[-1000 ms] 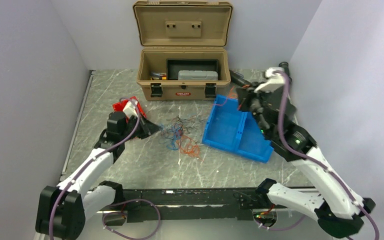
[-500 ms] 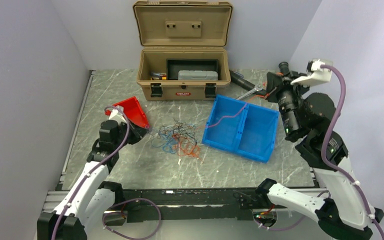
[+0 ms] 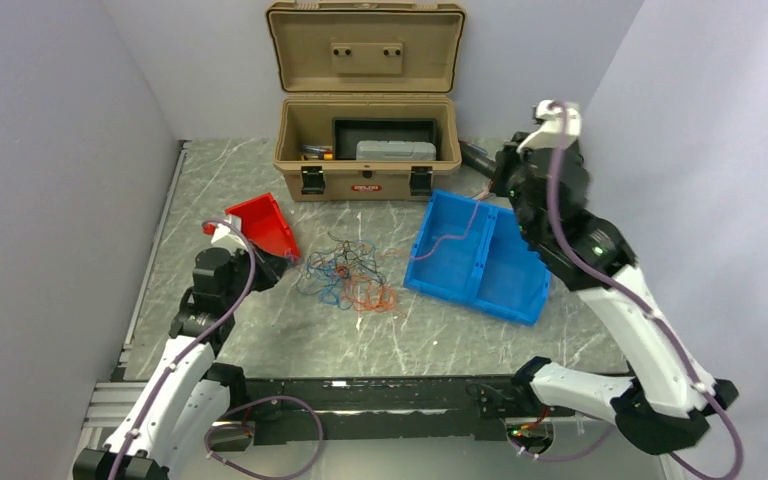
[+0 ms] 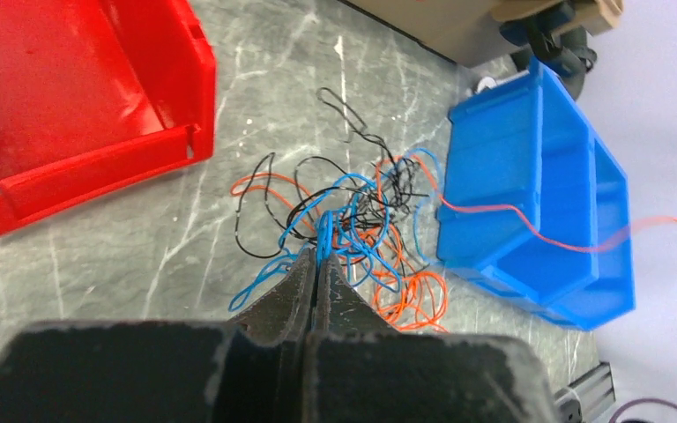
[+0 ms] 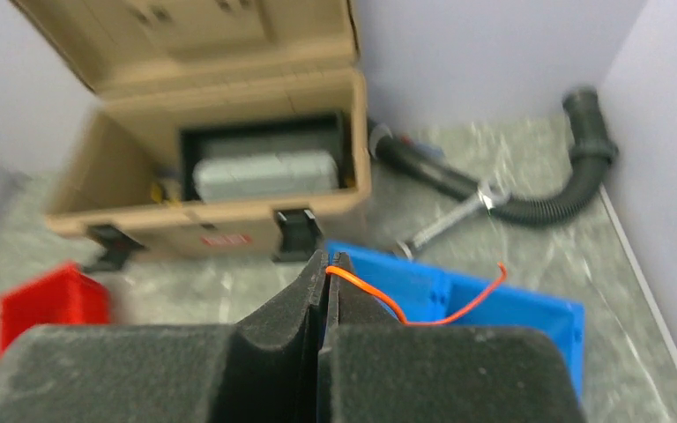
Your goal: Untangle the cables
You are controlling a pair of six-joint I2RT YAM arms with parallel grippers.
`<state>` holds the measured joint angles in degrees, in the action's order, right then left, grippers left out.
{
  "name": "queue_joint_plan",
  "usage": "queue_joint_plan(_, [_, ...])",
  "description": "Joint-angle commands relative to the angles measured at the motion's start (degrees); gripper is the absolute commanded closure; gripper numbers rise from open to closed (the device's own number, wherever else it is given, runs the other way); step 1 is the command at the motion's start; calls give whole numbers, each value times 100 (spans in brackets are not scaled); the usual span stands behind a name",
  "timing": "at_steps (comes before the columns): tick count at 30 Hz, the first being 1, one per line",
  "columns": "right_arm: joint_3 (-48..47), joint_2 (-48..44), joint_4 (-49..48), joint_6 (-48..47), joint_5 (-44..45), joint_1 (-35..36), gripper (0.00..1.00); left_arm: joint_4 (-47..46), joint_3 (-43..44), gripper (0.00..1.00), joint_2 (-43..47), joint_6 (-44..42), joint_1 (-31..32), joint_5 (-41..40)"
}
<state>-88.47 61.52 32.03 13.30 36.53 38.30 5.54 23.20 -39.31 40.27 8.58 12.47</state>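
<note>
The cables (image 3: 348, 275) lie as a small tangle of blue, orange and black wires on the marble table between the red bin and the blue bin. In the left wrist view the tangle (image 4: 353, 225) spreads just ahead of my left gripper (image 4: 319, 257), which is shut on a blue strand at the tangle's near edge. My left gripper (image 3: 288, 265) sits at the tangle's left side. My right gripper (image 3: 495, 187) is raised over the blue bin's far edge and is shut on an orange wire (image 5: 458, 308). That orange wire (image 3: 447, 237) runs slack across the bin back to the tangle.
An open tan toolbox (image 3: 365, 150) stands at the back. The red bin (image 3: 265, 222) is left of the tangle and the blue two-part bin (image 3: 500, 285) right of it. A black corrugated hose (image 5: 538, 207) and a wrench (image 5: 450, 225) lie behind the blue bin.
My right gripper swung out to the far right with the orange wire, then came back over the blue bin's far edge. My left gripper drew back left a little, and the tangle shifted with it.
</note>
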Motion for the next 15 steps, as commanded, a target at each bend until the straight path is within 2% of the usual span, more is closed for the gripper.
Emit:
queue_joint_plan(1, [728,294,486,667,-981,-869,100,-732,-103,100,47,-352,-14,735])
queue_joint_plan(8, [1617,311,517,1131,-2407,-2609,100,-599,49,100,167,-684,12,930])
queue_joint_plan(12, [2122,359,388,1435,-2795,-3145,99,-646,4,100,329,-711,43,1009])
queue_joint_plan(13, [2235,385,336,1472,-2909,-3235,84,-636,12,100,354,-724,54,1016])
queue_joint_plan(14, [2303,412,315,1488,-3020,-3279,50,-619,24,100,368,-741,63,1034])
queue_joint_plan(15, [2332,443,307,1499,-3059,-3286,31,-597,46,100,379,-776,71,1060])
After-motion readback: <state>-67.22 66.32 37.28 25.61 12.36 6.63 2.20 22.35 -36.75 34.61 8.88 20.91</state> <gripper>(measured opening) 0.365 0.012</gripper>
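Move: The right hand, high up and holding the orange cable's end, has the blue bin's right compartment some 42 cm below, 11 cm to its right and 3 cm ahead. The cable tangle lies about 22 cm to this hand's left, level with it; the wrench is 19 cm ahead and 6 cm right. From the left hand, still pinching blue cable, that compartment is about 43 cm right, 3 cm ahead and 12 cm below. Right hand plunges some 20 cm towards the blue bin, swings 9 cm right, tips down, then starts opening. ##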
